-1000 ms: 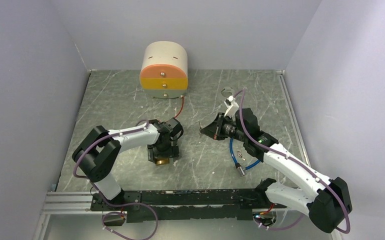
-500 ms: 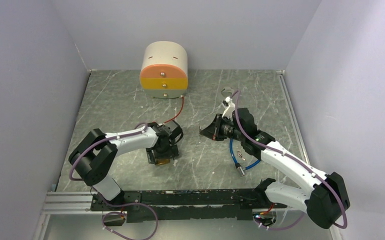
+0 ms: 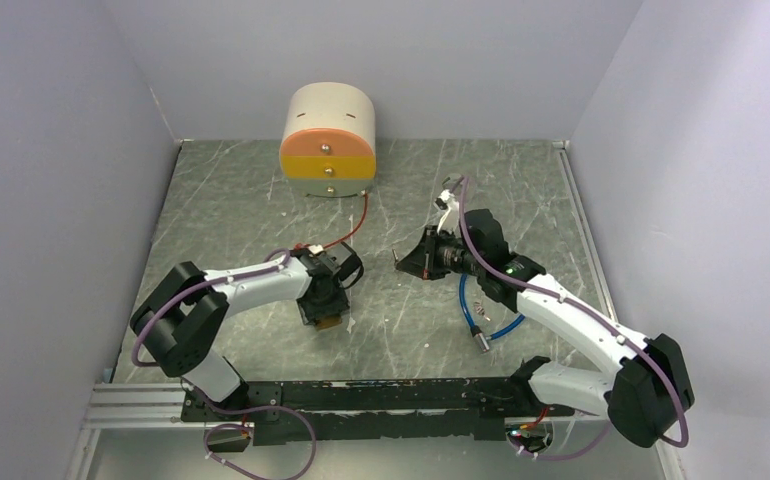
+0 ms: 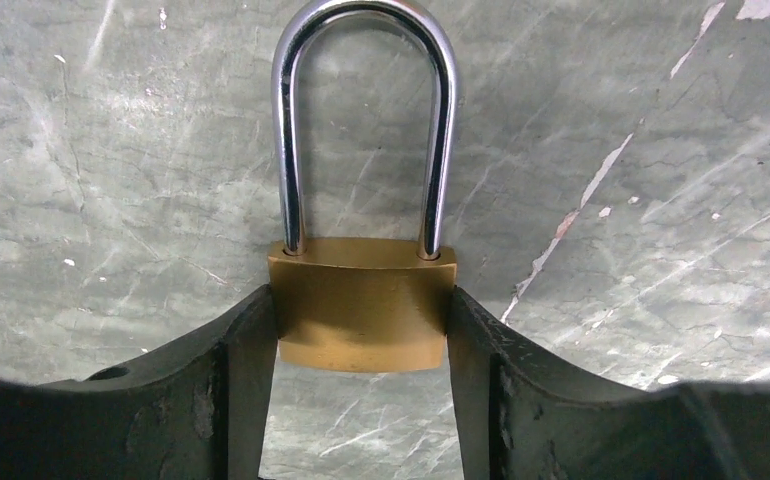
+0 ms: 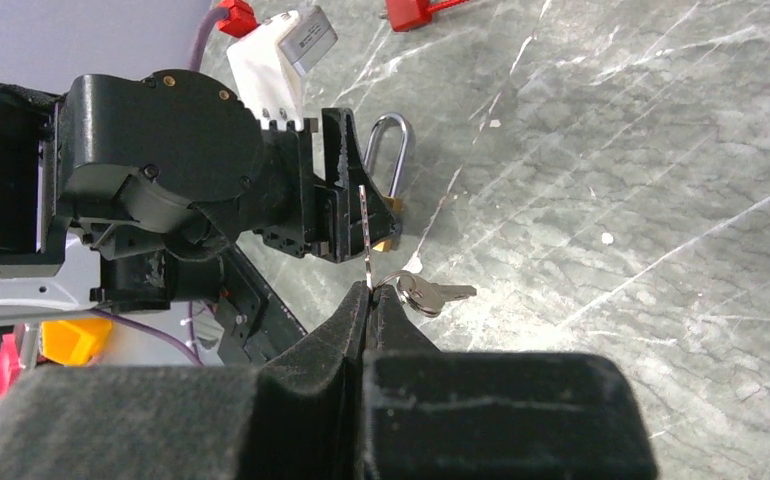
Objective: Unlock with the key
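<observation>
A brass padlock (image 4: 361,310) with a closed steel shackle (image 4: 291,130) lies flat on the grey table. My left gripper (image 4: 361,335) is shut on it, one black finger pressed to each side of the brass body. From above, the padlock (image 3: 328,322) shows just under the left gripper (image 3: 323,312). My right gripper (image 5: 371,290) is shut on the key (image 5: 365,230), whose blade sticks up edge-on from the tips and points toward the left arm and the padlock (image 5: 393,150). A second key (image 5: 439,293) hangs from the ring beside the tips. The right gripper (image 3: 406,262) hovers right of the left one.
A cream and orange drum-shaped drawer box (image 3: 328,140) stands at the back. A red cable (image 3: 359,215) runs from it toward the left arm. A blue cable (image 3: 481,320) lies under the right arm. Walls close in the left, right and back sides.
The left gripper has closed from wide open onto the padlock's sides. The right gripper has drifted slightly left with the key.
</observation>
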`<state>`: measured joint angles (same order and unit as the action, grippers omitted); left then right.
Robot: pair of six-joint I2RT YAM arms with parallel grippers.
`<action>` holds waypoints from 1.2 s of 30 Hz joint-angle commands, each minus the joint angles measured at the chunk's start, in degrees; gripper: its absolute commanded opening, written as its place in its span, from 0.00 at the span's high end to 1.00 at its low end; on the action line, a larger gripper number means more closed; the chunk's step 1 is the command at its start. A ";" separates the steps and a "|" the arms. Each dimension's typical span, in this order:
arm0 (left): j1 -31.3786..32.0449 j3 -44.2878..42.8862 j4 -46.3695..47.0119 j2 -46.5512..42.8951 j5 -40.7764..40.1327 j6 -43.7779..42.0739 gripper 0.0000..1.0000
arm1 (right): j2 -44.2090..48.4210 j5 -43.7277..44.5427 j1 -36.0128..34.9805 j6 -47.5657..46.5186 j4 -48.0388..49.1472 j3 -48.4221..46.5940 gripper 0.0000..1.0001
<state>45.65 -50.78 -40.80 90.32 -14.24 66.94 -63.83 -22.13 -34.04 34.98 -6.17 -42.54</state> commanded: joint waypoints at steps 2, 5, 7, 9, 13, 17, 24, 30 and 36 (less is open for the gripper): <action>0.11 -2.11 2.67 0.66 0.80 1.83 0.67 | -0.54 -2.43 0.54 -2.88 1.97 -2.76 1.00; -0.17 -6.15 1.20 -3.32 2.29 0.33 0.69 | -0.51 -3.62 0.55 -2.91 4.23 -2.23 1.00; -1.22 -8.85 1.01 -6.06 4.56 0.23 0.70 | -0.50 -4.95 0.60 -3.06 5.79 -2.51 1.00; -2.49 -11.13 1.85 -8.31 6.67 1.12 0.71 | -0.47 -7.05 0.57 -3.53 7.14 -3.34 1.00; -6.12 -13.60 5.82 -11.47 11.36 3.94 0.72 | -0.39 -11.67 0.56 -4.77 8.64 -5.39 1.00; -8.57 -14.27 10.76 -13.57 13.70 7.33 0.74 | -0.92 -14.74 0.60 -5.38 7.22 -8.45 1.00; -9.63 -13.88 19.24 -14.72 17.64 9.90 0.75 | -5.08 -16.23 0.56 -6.28 -1.04 -16.07 1.00; -9.75 -12.03 25.06 -15.54 18.88 9.93 0.79 | -7.51 -14.76 0.56 -6.56 -5.62 -19.44 1.00; -9.80 -10.25 27.33 -16.86 19.40 11.06 0.81 | -8.76 -14.35 0.56 -7.81 -8.07 -19.42 1.00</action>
<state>36.07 -61.12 -20.69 77.38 3.46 76.18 -72.18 -36.51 -33.71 28.99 -12.60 -59.42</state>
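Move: The left hand already pinches the padlock's brass body down at the table; the key in the right hand is about 6 cm ahead, 14 cm right and 17 cm higher. The red lock lies some 14 cm ahead of the left hand and 4 cm left. From the right hand, the padlock is about 6 cm back, 14 cm left and 17 cm below, while the blue cable lies roughly 18 cm right, 2 cm back and 18 cm down. The left lifts the gripped padlock some 19 cm, also forward-right, fingers tilting towards the key; right rises about 7. ##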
